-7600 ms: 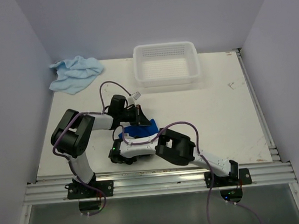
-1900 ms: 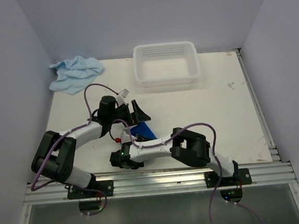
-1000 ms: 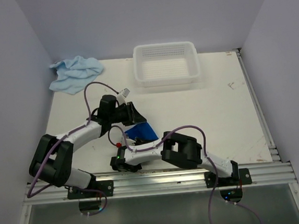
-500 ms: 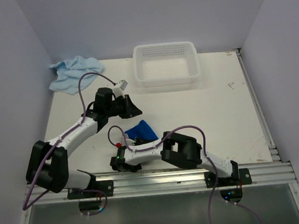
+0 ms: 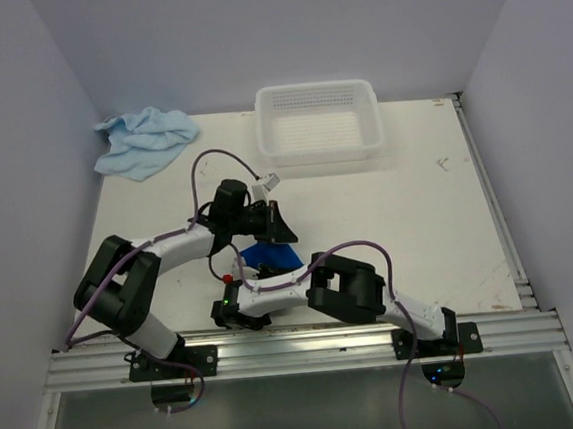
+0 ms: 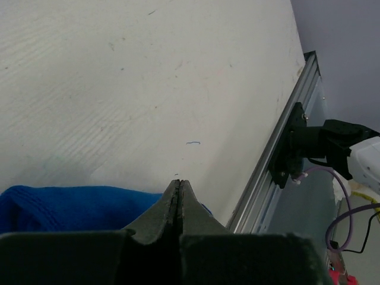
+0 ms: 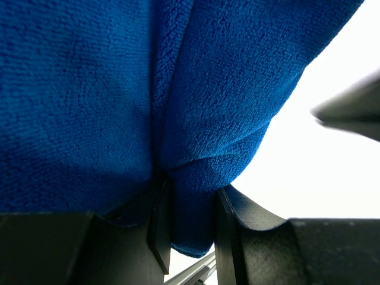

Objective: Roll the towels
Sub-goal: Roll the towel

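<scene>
The dark royal blue towel (image 5: 271, 255) lies bunched on the table near the front, between both arms. My right gripper (image 5: 249, 275) is shut on a fold of this towel (image 7: 196, 119), and the cloth fills the gap between its fingers (image 7: 159, 225). My left gripper (image 5: 276, 223) hovers just behind the dark towel, its jaws pressed together with nothing between them (image 6: 179, 183). The towel's edge (image 6: 59, 205) shows beside and below its fingers. The pale sky blue towel (image 5: 146, 140) lies crumpled at the table's far left corner, away from both grippers.
A white perforated basket (image 5: 321, 147) stands at the back centre of the table. The table's metal front rail (image 5: 308, 348) runs under the arm bases, and the rail (image 6: 279, 154) also shows in the left wrist view. Walls close in the left, right and back sides.
My left gripper has closed and swung right and nearer, from the left-back side to just behind the dark towel. The right gripper keeps its hold and has not moved.
</scene>
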Available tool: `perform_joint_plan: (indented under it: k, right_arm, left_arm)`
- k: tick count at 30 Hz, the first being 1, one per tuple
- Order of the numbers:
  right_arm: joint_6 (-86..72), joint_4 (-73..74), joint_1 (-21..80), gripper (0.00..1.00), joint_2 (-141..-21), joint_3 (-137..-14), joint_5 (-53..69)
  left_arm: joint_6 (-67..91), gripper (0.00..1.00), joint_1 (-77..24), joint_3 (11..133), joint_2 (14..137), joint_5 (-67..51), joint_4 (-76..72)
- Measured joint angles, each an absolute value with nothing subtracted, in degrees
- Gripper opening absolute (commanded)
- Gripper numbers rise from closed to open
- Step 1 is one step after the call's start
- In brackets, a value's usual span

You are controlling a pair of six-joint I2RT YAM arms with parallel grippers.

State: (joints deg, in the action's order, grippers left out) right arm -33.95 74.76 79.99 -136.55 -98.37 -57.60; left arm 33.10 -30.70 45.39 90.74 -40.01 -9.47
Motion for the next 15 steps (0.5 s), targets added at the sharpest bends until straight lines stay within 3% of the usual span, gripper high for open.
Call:
perform_joint_plan:
  k: [11,14,15]
  right_arm:
    - [-33.17,74.78,79.99,0.0,-136.57,-98.24,-57.56]
    - [-33.17,74.78,79.99,0.05,-136.57,-97.86,-57.69]
    - [-33.15,74.76,79.99,0.13,-136.57,-97.56,-57.87]
  left_arm:
    - [30.52,0.0,-30.39,45.04,97.8,-36.12,-8.91]
    - [30.52,0.0,-30.33,44.23,98.48,-35.83,-10.72]
    - [30.52,0.0,-30.26,43.94,98.72,-35.75,-11.25]
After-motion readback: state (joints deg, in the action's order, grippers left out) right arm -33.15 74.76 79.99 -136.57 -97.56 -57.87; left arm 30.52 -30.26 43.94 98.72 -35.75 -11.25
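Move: The bunched blue towel lies under my shut left hand, its middle some 8 cm below, 5 cm to the left and about 1 cm back. My right gripper pinches the towel's right edge, roughly 6 cm back of my left hand, in line with it sideways and 7 cm lower. From that right hand the towel's middle is about 4 cm ahead, 5 cm left and level in height. The white basket stands about 28 cm ahead of my left hand, 10 cm right. I drop my left hand almost straight down, about 6 cm, quickly at first and then slowing to a creep, until its closed fingertips press on top of the towel near its right edge, just beyond my other gripper. The left wrist tips only slightly; my right hand stays in place and keeps its pinch on the towel. ##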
